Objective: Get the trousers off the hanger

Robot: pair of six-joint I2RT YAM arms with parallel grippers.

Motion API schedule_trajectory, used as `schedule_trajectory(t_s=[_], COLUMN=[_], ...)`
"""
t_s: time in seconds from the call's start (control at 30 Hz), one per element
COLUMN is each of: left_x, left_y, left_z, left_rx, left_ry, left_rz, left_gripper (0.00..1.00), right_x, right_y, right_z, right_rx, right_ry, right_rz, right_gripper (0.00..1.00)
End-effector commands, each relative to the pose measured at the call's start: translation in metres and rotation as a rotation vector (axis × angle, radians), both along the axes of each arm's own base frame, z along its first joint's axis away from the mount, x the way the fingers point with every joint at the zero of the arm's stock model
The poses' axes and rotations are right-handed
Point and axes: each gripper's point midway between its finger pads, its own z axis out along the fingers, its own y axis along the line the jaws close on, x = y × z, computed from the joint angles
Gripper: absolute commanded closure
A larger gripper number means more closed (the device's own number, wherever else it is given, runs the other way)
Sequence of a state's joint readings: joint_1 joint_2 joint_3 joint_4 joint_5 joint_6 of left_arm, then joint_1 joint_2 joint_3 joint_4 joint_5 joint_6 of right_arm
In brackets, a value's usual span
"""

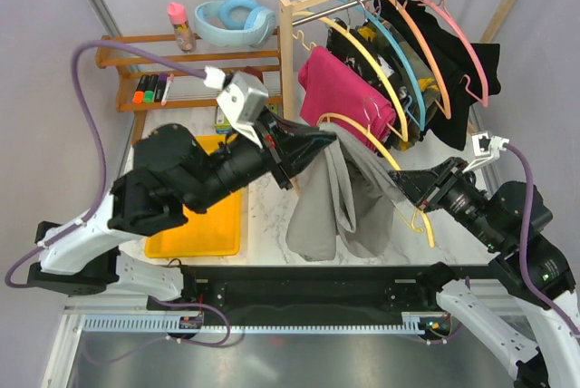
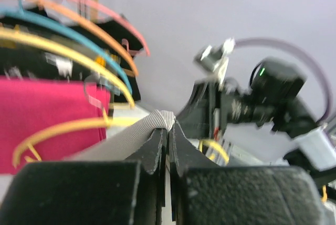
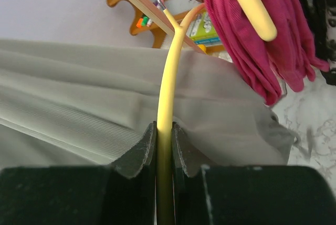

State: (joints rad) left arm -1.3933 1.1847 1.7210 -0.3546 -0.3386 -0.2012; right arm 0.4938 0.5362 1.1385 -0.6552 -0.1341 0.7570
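Grey trousers [image 1: 331, 202] hang over a yellow hanger [image 1: 424, 225] in front of the rack and droop toward the table. My left gripper [image 1: 328, 139] is shut on a fold of the grey cloth [image 2: 121, 138] at its top edge, and the left wrist view shows the cloth bunched between the fingertips of this gripper [image 2: 168, 125]. My right gripper [image 1: 405, 179] is shut on the yellow hanger [image 3: 168, 78], whose bar runs between the fingertips of this gripper [image 3: 164, 128] with the grey trousers [image 3: 79, 114] behind it. Magenta trousers [image 1: 340, 89] hang on the rack.
A wooden rack [image 1: 288, 43] at the back right carries several coloured hangers with black and camouflage garments [image 1: 426, 53]. A yellow tray [image 1: 213, 225] lies on the table at the left. Behind it, a wooden shelf [image 1: 149, 89] holds markers, a pink bottle [image 1: 181, 25] and a blue ring [image 1: 236, 16].
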Motion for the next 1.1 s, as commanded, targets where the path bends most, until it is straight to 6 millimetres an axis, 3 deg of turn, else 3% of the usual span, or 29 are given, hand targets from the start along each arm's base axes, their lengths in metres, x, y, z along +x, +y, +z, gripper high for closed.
schedule_trajectory(t_s=[0.0,0.03,0.07,0.17,0.43,0.63,0.73,0.83,0.87,0.93,0.97,1.0,1.03,1.07], left_x=[0.003,0.003,0.006,0.014,0.019,0.014,0.024,0.044,0.052,0.064,0.066,0.071,0.071,0.069], left_y=[0.022,0.036,0.034,0.058,0.143,0.184,0.201,0.218,0.238,0.235,0.259,0.244,0.247,0.271], left_z=[0.067,0.088,0.087,0.105,0.166,0.186,0.181,0.16,0.153,0.125,0.119,0.096,0.087,0.081], left_rx=[-0.051,-0.086,-0.067,-0.085,-0.211,-0.266,-0.218,-0.097,-0.085,0.057,0.04,0.125,0.128,0.078], left_ry=[-0.128,-0.155,-0.16,-0.196,-0.296,-0.349,-0.365,-0.345,-0.307,-0.319,-0.274,-0.283,-0.266,-0.222], left_rz=[0.041,0.057,0.071,0.147,0.304,0.344,0.432,0.588,0.676,0.769,0.837,0.847,0.863,0.897], left_gripper=[0.98,0.98,0.98,0.98,0.98,0.98,0.98,0.98,0.98,0.98,0.98,0.98,0.98,0.98], right_x=[0.0,0.0,-0.001,-0.002,-0.001,0.0,0.0,-0.002,-0.002,-0.003,-0.003,-0.004,-0.005,-0.005], right_y=[-0.004,-0.004,-0.006,-0.006,-0.008,-0.01,-0.012,-0.015,-0.015,-0.015,-0.014,-0.012,-0.01,-0.008], right_z=[-0.013,-0.017,-0.02,-0.032,-0.061,-0.089,-0.097,-0.098,-0.097,-0.094,-0.092,-0.09,-0.088,-0.086], right_rx=[-0.023,-0.027,-0.026,-0.03,-0.06,-0.09,-0.106,-0.118,-0.12,-0.115,-0.11,-0.106,-0.099,-0.092], right_ry=[-0.008,-0.001,-0.001,0.023,0.071,0.119,0.131,0.127,0.12,0.11,0.102,0.097,0.094,0.087], right_rz=[-0.016,-0.016,-0.022,-0.024,-0.031,-0.045,-0.054,-0.058,-0.057,-0.054,-0.049,-0.037,-0.023,-0.018], right_gripper=[1.0,1.0,1.0,1.0,1.0,1.0,1.0,1.0,1.0,1.0,1.0,1.0,1.0,1.0])
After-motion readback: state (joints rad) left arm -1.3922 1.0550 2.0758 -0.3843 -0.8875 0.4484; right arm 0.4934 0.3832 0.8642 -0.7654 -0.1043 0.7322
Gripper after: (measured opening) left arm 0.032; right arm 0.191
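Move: My left hand already pinches the trousers, which still hang across towards the yellow hanger; the tray lies roughly 17 cm ahead, 28 cm to its left and 50 cm below. From that hand the pink cloth hangs about 18 cm ahead, 5 cm right and 17 cm lower, and the hanger some 4 cm ahead, 13 cm right, 15 cm lower. From my right hand, the middle of the trousers is about 12 cm left, 3 cm ahead, 5 cm lower. Keeping my pinch on the trousers, I lift my left hand almost straight up first, then sweep it some 23 cm left, away from the hanger and towards the tray side, swinging the wrist counter-clockwise, and end by easing forward and sinking a little. My right hand keeps its grip on the yellow hanger and lowers it about 11 cm, tipping slightly down. ##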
